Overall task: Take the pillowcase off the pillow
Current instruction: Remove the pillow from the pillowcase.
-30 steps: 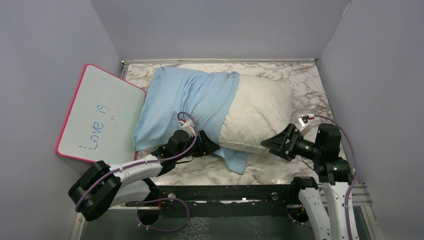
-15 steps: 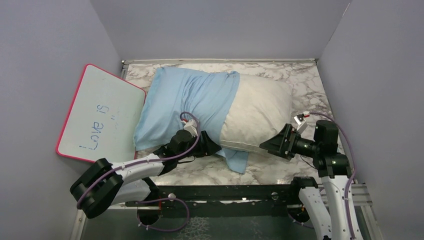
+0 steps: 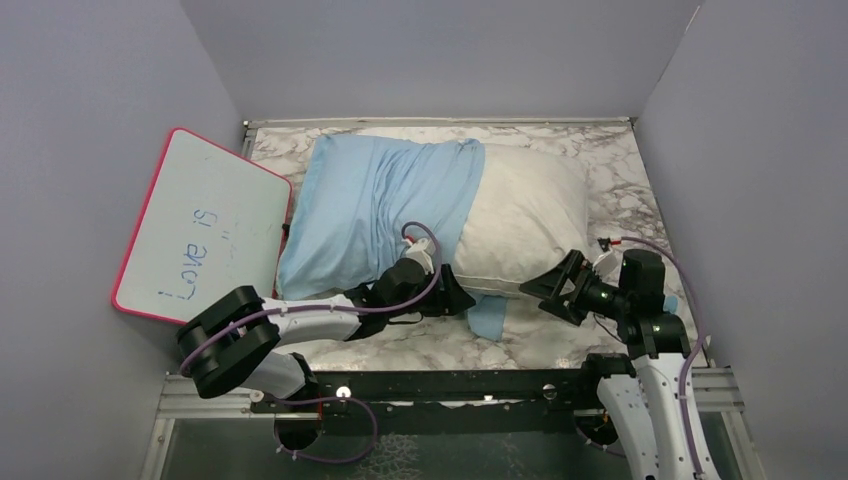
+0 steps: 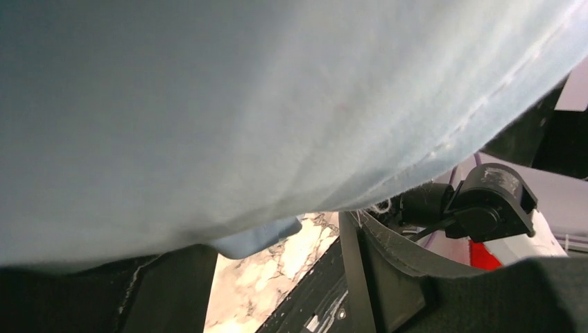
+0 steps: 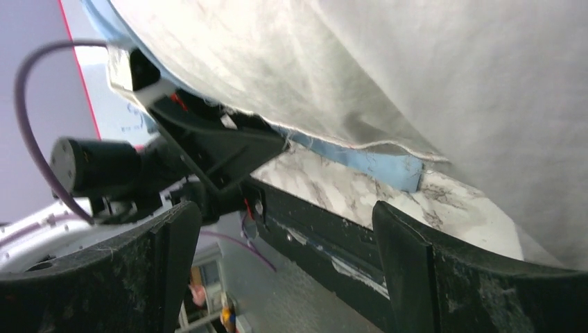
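The off-white pillow (image 3: 530,215) lies across the marble table, its left half inside the light blue pillowcase (image 3: 370,205). A blue flap (image 3: 487,318) of the case sticks out under the near edge. My left gripper (image 3: 455,298) lies low at that near edge, where case meets bare pillow. In the left wrist view the pillowcase (image 4: 208,104) hangs over my left gripper (image 4: 277,277), whose jaws stand apart with marble showing between them. My right gripper (image 3: 548,288) is open just short of the pillow's near right corner. In the right wrist view the pillow (image 5: 451,83) fills the space above my right gripper (image 5: 284,277).
A pink-rimmed whiteboard (image 3: 205,225) leans against the left wall beside the pillowcase. Grey walls close in the marble table (image 3: 625,170) on three sides. The black rail (image 3: 450,385) runs along the near edge. The two grippers face each other, a short gap apart.
My left arm has reached to the right along the pillow's near edge, and the pillow and case have shifted slightly right. The right gripper has dropped a little nearer.
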`<action>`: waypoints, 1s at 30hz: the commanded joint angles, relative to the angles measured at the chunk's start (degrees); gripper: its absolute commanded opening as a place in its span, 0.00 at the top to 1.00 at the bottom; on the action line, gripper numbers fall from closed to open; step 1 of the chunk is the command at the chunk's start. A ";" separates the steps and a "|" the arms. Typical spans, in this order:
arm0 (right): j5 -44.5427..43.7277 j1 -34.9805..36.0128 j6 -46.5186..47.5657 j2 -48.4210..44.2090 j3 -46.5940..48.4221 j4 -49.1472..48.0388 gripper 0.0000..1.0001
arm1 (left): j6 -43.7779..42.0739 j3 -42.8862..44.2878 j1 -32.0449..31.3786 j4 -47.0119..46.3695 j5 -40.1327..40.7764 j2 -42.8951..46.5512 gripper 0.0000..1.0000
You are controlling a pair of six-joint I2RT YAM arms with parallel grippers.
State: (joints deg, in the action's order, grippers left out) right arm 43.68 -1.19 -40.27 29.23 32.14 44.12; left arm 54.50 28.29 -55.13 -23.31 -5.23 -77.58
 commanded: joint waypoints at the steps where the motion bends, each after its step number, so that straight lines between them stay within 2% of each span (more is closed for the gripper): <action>1: -9.21 0.05 -8.39 -2.25 -0.13 -5.62 0.03 | 1.87 1.17 -2.43 -1.56 4.77 -2.00 0.37; 4: -13.53 0.05 -18.63 -4.74 -3.29 -9.90 0.07 | 3.11 -0.20 -2.59 -1.65 8.20 -0.55 0.37; 6: -13.06 0.05 -22.31 -4.76 -4.85 -15.86 0.12 | 3.33 -0.58 -2.59 -1.69 9.03 0.42 0.36; 7: -15.14 0.05 -22.69 -3.70 -3.61 -14.88 0.13 | 3.52 -0.68 -2.61 -1.66 9.28 0.79 0.35; 9: -18.62 0.12 -21.94 -1.09 -1.69 -13.55 0.13 | 4.25 -1.08 -2.77 -1.65 9.91 1.23 0.34; 14: -18.76 1.17 -16.62 7.68 0.28 -13.37 0.13 | 5.00 -1.25 -3.13 -1.65 10.95 0.27 0.33; 17: -19.54 7.64 -14.39 13.40 -0.25 -15.45 0.15 | 4.89 -0.65 -3.30 -1.74 10.80 -0.73 0.33; 18: -20.68 10.71 -14.23 15.36 -0.52 -16.88 0.19 | 4.87 -0.56 -3.40 -1.80 10.77 -0.99 0.35; 21: -26.03 18.30 -13.32 22.98 0.47 -20.14 0.42 | 4.37 -0.68 -3.66 -2.21 10.90 -1.08 0.42; 24: -26.57 19.73 -12.10 28.85 2.77 -22.25 0.86 | 3.55 -1.44 -3.72 -2.22 9.99 0.42 0.50; 25: -27.34 19.81 -11.59 29.82 4.15 -21.73 0.93 | 3.18 -1.85 -3.72 -2.11 9.83 1.22 0.51; 30: -37.44 19.82 -9.36 28.06 11.40 -14.76 0.94 | 2.05 -5.70 -3.66 -1.83 12.03 6.36 0.60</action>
State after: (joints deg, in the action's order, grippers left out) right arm 16.62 18.11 -52.82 59.18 37.58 27.16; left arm 58.02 25.50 -58.48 -24.03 4.19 -75.83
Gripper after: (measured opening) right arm 0.078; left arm 0.433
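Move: The pillow's near right corner lies about 6 cm ahead of the open right hand, 3 cm to its left and some 6 cm below. The pillowcase's loose flap is roughly 11 cm left of that hand, 3 cm back and 13 below. From the left hand, the flap is about 5 cm to the right, 3 back and 6 below; the pillow corner is some 10 cm right, 4 ahead and about level in height. Reaching forward about 6 cm while turning some 20 degrees clockwise, the right hand then dips about 6 cm and swings left onto the pillow's near right corner. It shuts its fingers there, pinching the cloth, and ends nudging forward and slightly up. The left hand stays by the pillowcase's near edge, turns slightly counter-clockwise and partly closes its fingers. ##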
